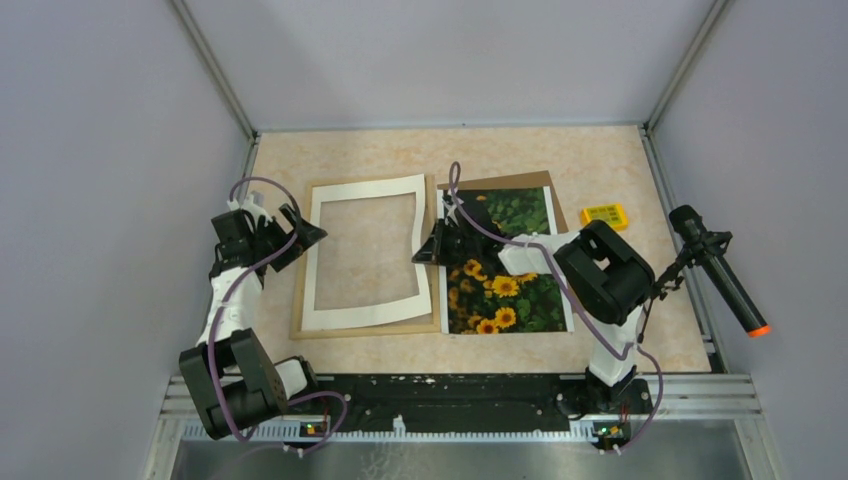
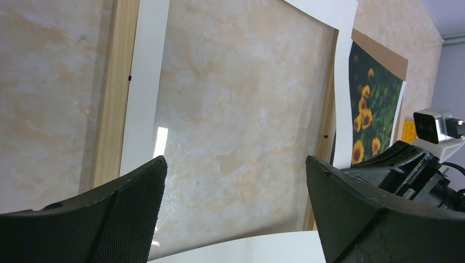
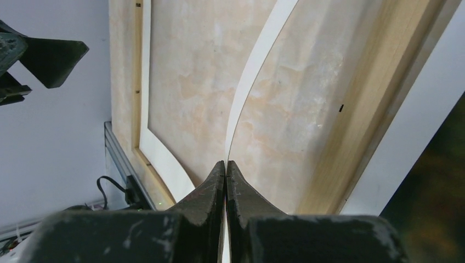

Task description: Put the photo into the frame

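Note:
The light wood frame (image 1: 299, 295) lies flat at centre-left, and the tabletop shows through it. A white mat (image 1: 365, 190) rests on it, its right side lifted and bowed. My right gripper (image 1: 428, 248) is shut on that right edge; in the right wrist view the mat (image 3: 257, 60) runs edge-on into the closed jaws of the right gripper (image 3: 225, 163). The sunflower photo (image 1: 505, 295) lies to the right of the frame on a brown board (image 1: 520, 180), partly under my right arm. My left gripper (image 1: 300, 232) hangs open over the frame's left side, holding nothing (image 2: 236, 161).
A small yellow block (image 1: 604, 214) sits at the back right. A black rod with an orange tip (image 1: 720, 270) sticks out along the right edge. Grey walls close in the table on three sides.

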Controlling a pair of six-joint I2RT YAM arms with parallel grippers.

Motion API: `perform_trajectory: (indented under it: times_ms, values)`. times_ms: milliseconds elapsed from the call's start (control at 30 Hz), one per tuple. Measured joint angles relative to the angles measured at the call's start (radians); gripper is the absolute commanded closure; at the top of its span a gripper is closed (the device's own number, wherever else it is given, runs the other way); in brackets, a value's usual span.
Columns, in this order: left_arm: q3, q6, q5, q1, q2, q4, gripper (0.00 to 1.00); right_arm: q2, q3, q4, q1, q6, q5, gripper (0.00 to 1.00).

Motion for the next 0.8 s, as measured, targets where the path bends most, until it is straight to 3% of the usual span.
perform_trajectory:
  times_ms: [400, 667, 800]
  values:
    - [0.0, 0.0, 0.019, 0.0, 0.0, 0.002, 0.01, 0.0, 0.023, -0.079, 0.046, -0.006, 0.108, 0.71]
    - [0.0, -0.001, 0.027, 0.0, 0.0, 0.004, 0.01, 0.0, 0.083, -0.233, 0.052, -0.076, 0.177, 0.45]
    - [0.0, -0.001, 0.032, 0.0, 0.0, 0.004, 0.01, -0.025, 0.098, -0.312, 0.055, -0.123, 0.213, 0.41]
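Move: Shut on the right rim of the white mat, the right hand has the frame's middle about 12 cm to its left, 1 cm ahead and 4 cm below. The frame's right bar runs about 3 cm to its right, level with it and some 3 cm lower; the photo lies about 20 cm to its right, 1 cm ahead and 4 cm below. From the left hand the frame's middle lies about 14 cm to the right, level with it, 10 cm below. Opening a little over halfway, the right fingers let go of the mat's bowed right rim while the hand sinks about 2 cm towards the frame and tips its fingertips some 15 degrees steeper downward. Late on, the hand also shifts nearly 2 cm to the right, back towards the frame's right bar, with the parted fingers just above the rim and bar. ##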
